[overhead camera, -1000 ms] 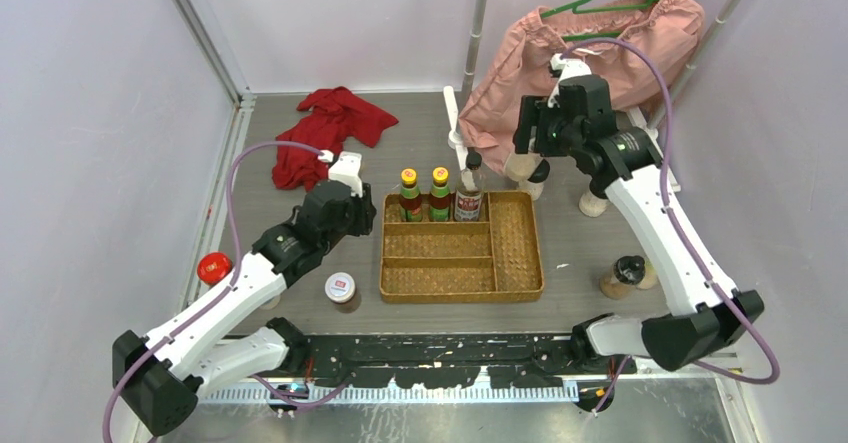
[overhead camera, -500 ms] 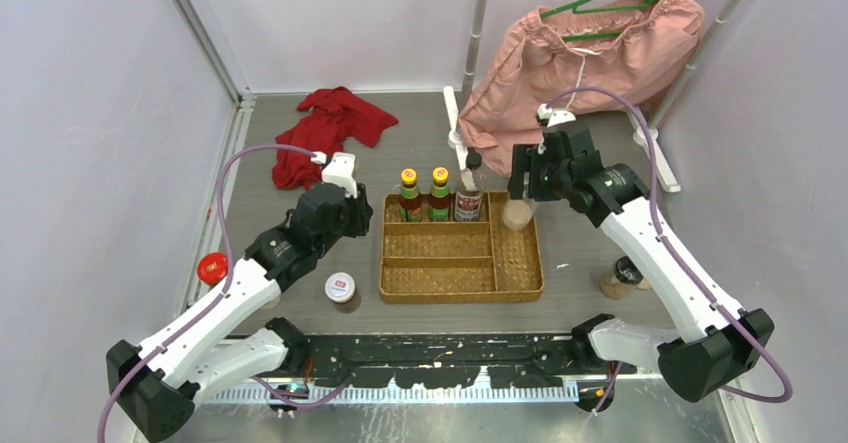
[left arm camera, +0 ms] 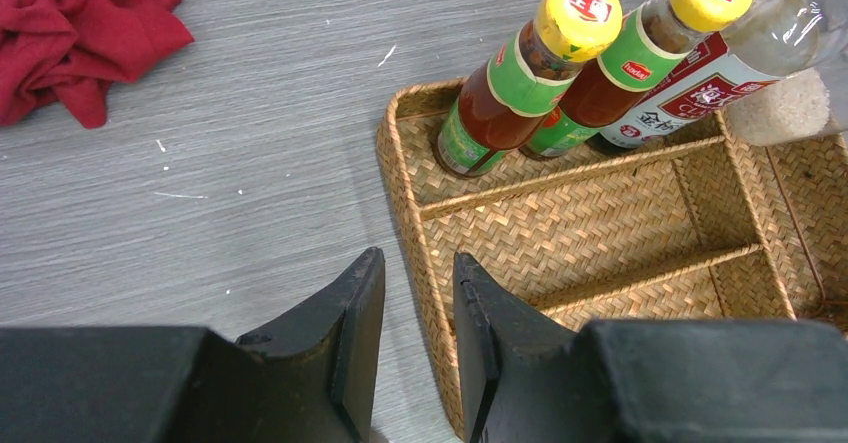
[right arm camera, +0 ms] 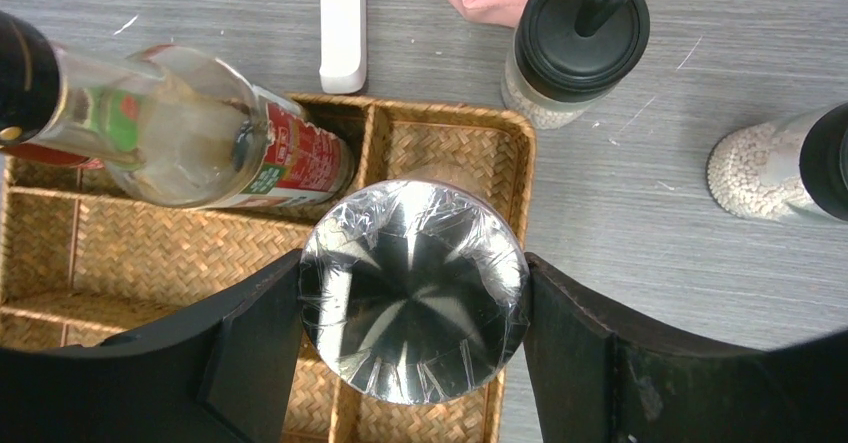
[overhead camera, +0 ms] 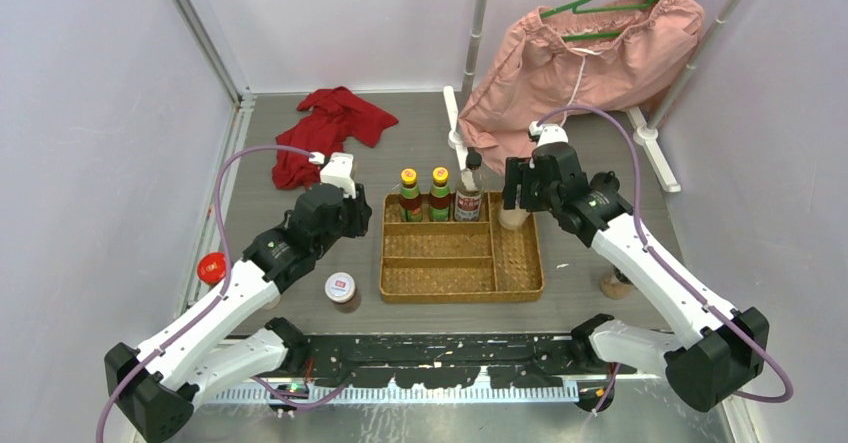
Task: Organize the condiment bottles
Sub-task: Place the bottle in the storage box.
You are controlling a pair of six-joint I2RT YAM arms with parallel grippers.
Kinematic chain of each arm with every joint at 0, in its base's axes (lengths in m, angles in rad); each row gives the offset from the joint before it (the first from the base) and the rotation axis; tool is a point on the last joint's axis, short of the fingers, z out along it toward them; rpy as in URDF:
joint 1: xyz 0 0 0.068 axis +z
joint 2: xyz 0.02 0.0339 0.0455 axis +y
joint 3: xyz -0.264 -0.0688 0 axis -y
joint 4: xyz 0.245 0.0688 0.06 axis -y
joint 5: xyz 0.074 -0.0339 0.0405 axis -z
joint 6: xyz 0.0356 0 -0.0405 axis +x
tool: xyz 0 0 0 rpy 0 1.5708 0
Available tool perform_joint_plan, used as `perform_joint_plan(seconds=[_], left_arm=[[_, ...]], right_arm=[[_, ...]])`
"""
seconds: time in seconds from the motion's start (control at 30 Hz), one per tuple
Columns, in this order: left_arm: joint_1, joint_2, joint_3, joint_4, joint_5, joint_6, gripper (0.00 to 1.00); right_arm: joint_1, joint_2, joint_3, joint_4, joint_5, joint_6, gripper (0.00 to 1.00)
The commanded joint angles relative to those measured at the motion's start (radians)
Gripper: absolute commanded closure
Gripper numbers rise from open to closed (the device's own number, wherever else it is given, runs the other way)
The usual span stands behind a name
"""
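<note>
My right gripper (right arm camera: pixel 413 308) is shut on a silver-lidded shaker (right arm camera: pixel 414 288), holding it upright over the far end of the wicker tray's (overhead camera: pixel 520 258) right compartment. The shaker's pale body (overhead camera: pixel 513 217) shows under the gripper (overhead camera: pixel 517 199). Two green-labelled, yellow-capped sauces (overhead camera: pixel 410 194) (overhead camera: pixel 440 193) and a black-capped clear bottle (overhead camera: pixel 469 194) stand in the tray's far row. My left gripper (left arm camera: pixel 418 275) hovers at the tray's left rim (left arm camera: pixel 400 203), narrowly open and holding nothing. A white-lidded jar (overhead camera: pixel 341 288) and a red-lidded jar (overhead camera: pixel 212 266) stand left of the tray.
A black-lidded shaker (right arm camera: pixel 578 43) and another shaker (right arm camera: pixel 770 168) stand on the table behind and right of the tray. One more shaker (overhead camera: pixel 613 285) sits partly behind my right arm. A red cloth (overhead camera: pixel 330 123) lies far left. A pink garment (overhead camera: pixel 590 58) hangs on a rack.
My right gripper has carried the silver-lidded shaker from behind the tray forward and down to the tray's far right corner. The left arm has barely moved.
</note>
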State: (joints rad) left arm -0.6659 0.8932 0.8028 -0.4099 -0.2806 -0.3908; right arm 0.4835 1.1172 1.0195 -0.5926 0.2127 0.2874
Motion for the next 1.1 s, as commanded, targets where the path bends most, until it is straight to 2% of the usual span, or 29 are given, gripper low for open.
perform_joint_plan(seconds=[0.0, 0.73, 1.07], left_arm=[[-0.003, -0.01, 0.0, 0.008, -0.005, -0.013, 0.68], [-0.003, 0.002, -0.011, 0.03, -0.004, -0.006, 0.68], [-0.003, -0.009, -0.018, 0.037, -0.005, -0.005, 0.68]], right_arm=[[0.005, -0.009, -0.007, 0.171, 0.044, -0.021, 0.39], [0.01, 0.131, -0.025, 0.217, 0.057, -0.016, 0.38], [0.01, 0.137, -0.036, 0.214, 0.048, -0.008, 0.3]])
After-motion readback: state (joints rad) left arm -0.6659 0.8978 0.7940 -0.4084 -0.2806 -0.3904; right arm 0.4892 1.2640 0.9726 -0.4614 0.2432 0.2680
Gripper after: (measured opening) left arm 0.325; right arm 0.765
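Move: The right hand already grips the silver-lidded bottle by its lid. The far end of the storage box's right-hand compartment, where it is going, lies about 3 cm ahead, 1 cm to the left and some 19 cm below. The tall black-capped bottle stands about 6 cm ahead, if anything less, and 9 cm left; a black-topped shaker stands about 8 cm ahead and 4 cm right. From the left hand that end is about 8 cm ahead, 26 cm right and 20 cm below. Keeping its hold round the lid, the right hand lowers the silver-lidded bottle towards the compartment's far end, between the tall bottle and the shaker. It sinks about 4.5 cm in all, easing forward some 2.5 cm over the first half, then slows almost to a standstill; the fingers don't open. ##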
